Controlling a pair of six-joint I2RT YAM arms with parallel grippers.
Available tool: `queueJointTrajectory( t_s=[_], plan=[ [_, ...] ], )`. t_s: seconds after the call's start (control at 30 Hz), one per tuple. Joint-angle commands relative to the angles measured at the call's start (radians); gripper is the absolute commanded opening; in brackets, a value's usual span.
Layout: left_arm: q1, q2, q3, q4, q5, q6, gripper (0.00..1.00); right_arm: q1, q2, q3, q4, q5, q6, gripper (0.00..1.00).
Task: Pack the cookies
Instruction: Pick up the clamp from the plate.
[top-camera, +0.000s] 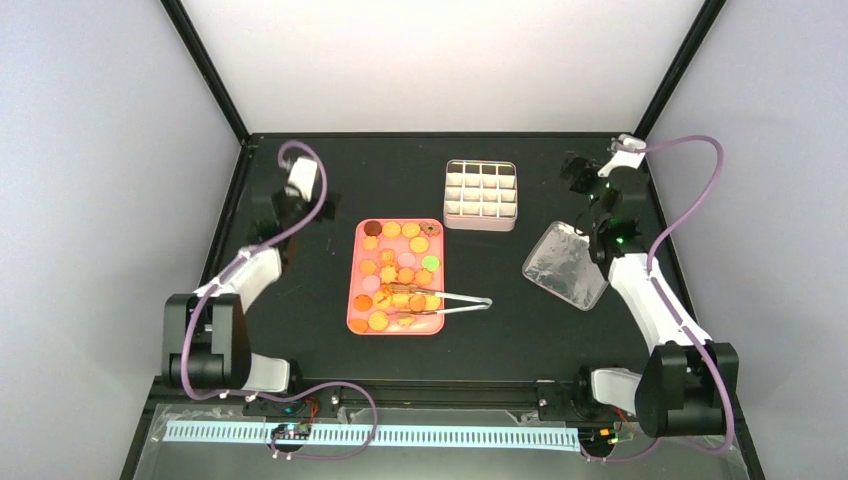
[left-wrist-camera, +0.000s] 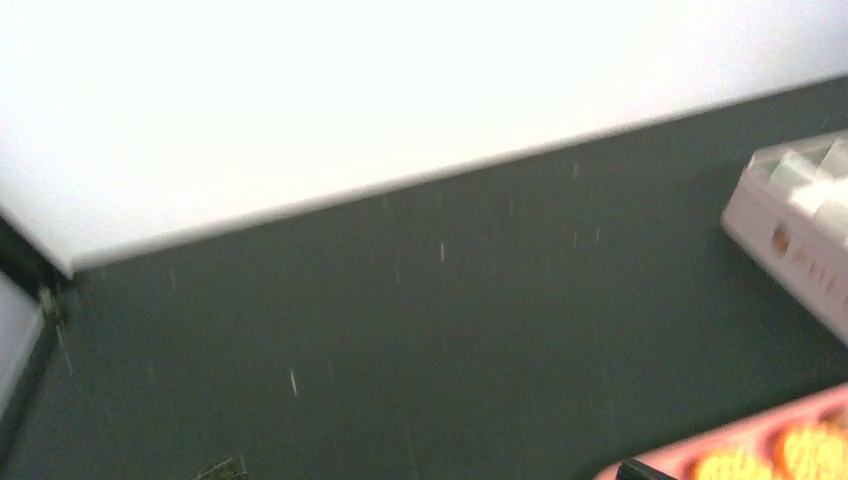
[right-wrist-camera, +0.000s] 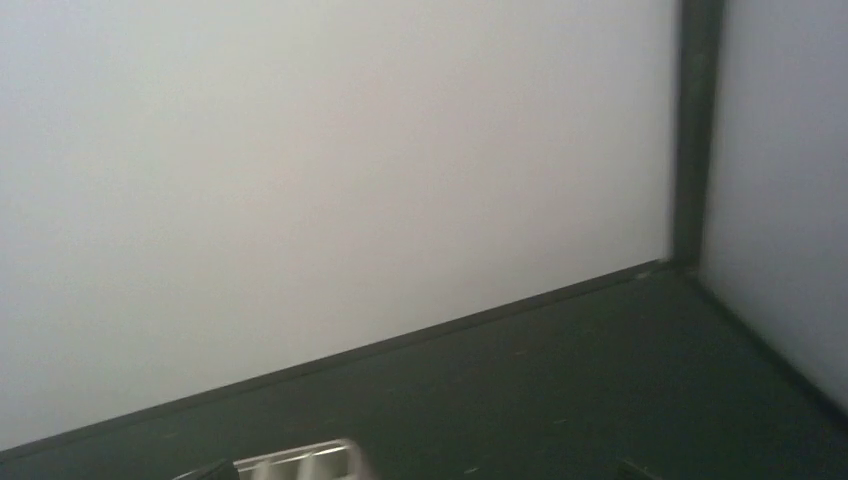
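The cookies (top-camera: 398, 262), mostly orange with a few pink, green and dark brown, lie in rows on a pink tray (top-camera: 352, 300) at the table's middle. A couple of cookies (left-wrist-camera: 810, 455) show at the lower right edge of the left wrist view. My left gripper (top-camera: 318, 200) hovers left of the tray, open and empty; one of its fingertips (left-wrist-camera: 225, 468) peeks in at the bottom, far from the other. My right gripper (top-camera: 578, 172) is at the back right, open and empty, with its fingertips and a corner of the white box in its own view.
Metal tongs (top-camera: 455, 302) rest across the tray's near right edge. A white box with a grid of compartments (top-camera: 480, 195) stands behind the tray; the box (left-wrist-camera: 800, 230) also shows in the left wrist view. A clear lid (top-camera: 565, 265) lies at the right.
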Motion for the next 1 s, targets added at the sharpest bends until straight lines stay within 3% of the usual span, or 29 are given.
queueJointTrajectory(
  t_s=[0.0,0.07,0.23,0.3,0.4,0.6,0.97],
  plan=[
    [-0.002,0.004,0.333,-0.563,0.174,0.193,0.99,-0.014,0.017,0.061,-0.261,-0.354,0.188,1.00],
    [-0.001,0.006,0.396,-0.717,0.251,0.284,0.99,0.001,0.028,0.057,-0.250,-0.457,0.169,1.00],
    [-0.022,-0.067,0.394,-1.032,0.561,0.566,0.99,0.169,0.023,0.080,-0.385,-0.287,0.082,1.00],
    [-0.077,-0.092,0.381,-1.141,0.601,0.666,0.99,0.223,0.001,0.052,-0.394,-0.253,0.082,1.00],
    [-0.223,-0.158,0.357,-1.239,0.512,0.741,0.98,0.268,-0.051,0.002,-0.402,-0.240,0.096,1.00],
    [-0.467,-0.124,0.333,-1.317,0.381,0.774,0.87,0.279,-0.158,-0.084,-0.464,-0.240,0.109,1.00],
    [-0.721,0.029,0.314,-1.233,0.150,0.659,0.61,0.278,-0.223,-0.096,-0.546,-0.190,0.102,0.98]
  ],
)
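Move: The clamp lies across the near right part of the pink plate, roughly 19 cm back, 30 cm right and 15 cm below the left gripper. The plate's middle is some 10 cm left of the clamp and 5 cm farther out; the divided box stands about 10 cm right of the clamp and 25 cm beyond. From the right gripper the box is 6 cm ahead, 28 cm left; the silver lid 10 cm back, 8 cm left, both some 26 cm below. Lift the left gripper briefly, then sweep it back and right, about 23 and 20 cm, sinking over the plate towards the clamp; swing it some 75 degrees clockwise, tip the fingers steeply down and narrow them to about two thirds open. Bring the open right gripper left, down and back towards the box, turning its fingers left and downward. ##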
